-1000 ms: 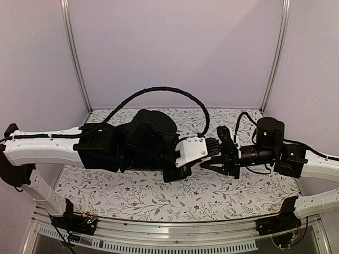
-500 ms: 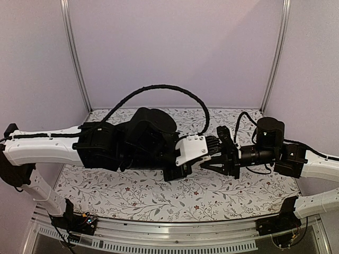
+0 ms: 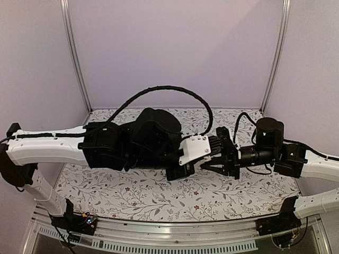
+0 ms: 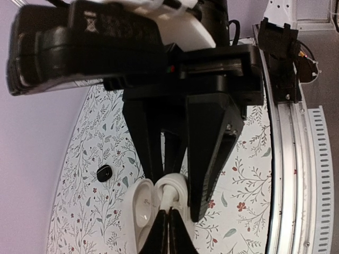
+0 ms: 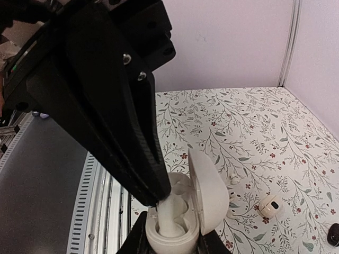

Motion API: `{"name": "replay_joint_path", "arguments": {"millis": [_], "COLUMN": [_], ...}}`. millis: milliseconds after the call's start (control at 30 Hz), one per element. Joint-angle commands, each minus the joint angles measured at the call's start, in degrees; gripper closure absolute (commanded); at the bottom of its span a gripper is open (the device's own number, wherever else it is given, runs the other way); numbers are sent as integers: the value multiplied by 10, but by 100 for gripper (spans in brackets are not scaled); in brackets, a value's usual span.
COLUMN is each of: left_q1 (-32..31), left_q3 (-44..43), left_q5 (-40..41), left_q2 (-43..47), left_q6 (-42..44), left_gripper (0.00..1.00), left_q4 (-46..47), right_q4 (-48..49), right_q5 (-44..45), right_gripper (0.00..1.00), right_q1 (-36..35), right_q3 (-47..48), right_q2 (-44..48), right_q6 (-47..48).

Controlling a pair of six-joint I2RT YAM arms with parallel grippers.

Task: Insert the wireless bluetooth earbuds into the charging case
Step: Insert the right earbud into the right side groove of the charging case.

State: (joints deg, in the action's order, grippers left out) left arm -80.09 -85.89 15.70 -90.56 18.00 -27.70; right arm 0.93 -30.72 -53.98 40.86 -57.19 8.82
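Observation:
My right gripper point(image 5: 173, 244) is shut on the base of the white charging case point(image 5: 186, 244), held upright with its lid point(image 5: 209, 197) swung open. My left gripper point(image 4: 168, 211) is shut on a white earbud point(image 4: 170, 197), whose lower end sits inside the case's well point(image 5: 175, 225). The left fingers point(image 5: 132, 143) reach down from the upper left to the case's mouth. In the top view both grippers meet above the table's middle right point(image 3: 218, 151), and the case and earbud are hidden there. Another small white earbud point(image 5: 233, 180) lies on the table.
A rounded cream case-like thing point(image 5: 270, 205) rests on the floral tablecloth point(image 5: 254, 132), with a small black thing point(image 5: 333, 233) beyond it. A black pebble-like thing point(image 4: 105, 172) lies left of the case. The metal front rail point(image 4: 288, 159) runs along the near edge.
The left arm has shifted a little to the right, toward the right gripper. Both grips are unchanged.

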Motion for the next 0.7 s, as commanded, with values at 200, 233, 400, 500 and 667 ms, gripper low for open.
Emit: {"name": "replay_joint_path", "arguments": {"millis": [200, 233, 400, 500, 667], "left_q1": [12, 12, 13, 19, 59], "left_q3": [-14, -13, 22, 50, 85], "left_q5": [-19, -18, -29, -50, -73], "left_q2": [-19, -13, 51, 92, 141], "left_q6": [-2, -3, -4, -11, -77], "left_gripper": [100, 98, 85, 73, 62], "left_q4": [-14, -12, 46, 84, 114], "right_q4": [37, 40, 79, 103, 125], "right_q5": [-1, 3, 27, 31, 37], "right_gripper": [100, 100, 100, 100, 100], "right_q1": [-4, -4, -3, 8, 32], "right_q3": [-10, -11, -36, -61, -99], "right_q2": [10, 9, 8, 13, 38], "right_q6": [-1, -5, -43, -65, -111]}}
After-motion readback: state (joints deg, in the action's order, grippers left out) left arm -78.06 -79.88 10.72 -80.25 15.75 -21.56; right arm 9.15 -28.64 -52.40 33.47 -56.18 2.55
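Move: The left hand's nearly shut tips are already on the right earbud, which lies about 1 cm below and 1 cm to the right, in the groove nearest the right gripper. The charging case's middle is about 2 cm below the left hand and 1 cm left; from the right hand it is some 3 cm left and 1 cm up. On the table 27 cm below the left hand, a white box lies roughly 20 cm ahead, 8 cm left, and a black case about 33 cm ahead, 6 cm right. With its tips closing fully, the left hand keeps pressing down on the earbud for a last half centimetre while the right hand, still gripping the case, sinks along with it; then the left fingers open to about a third, come free of the earbud and back off about 5 cm up and 3 cm left, tilting some 10 degrees so the tips swing towards level. As they part, the right hand lowers the case about 2 cm more, easing roughly 1 cm forward and to the right with a slight clockwise turn. ##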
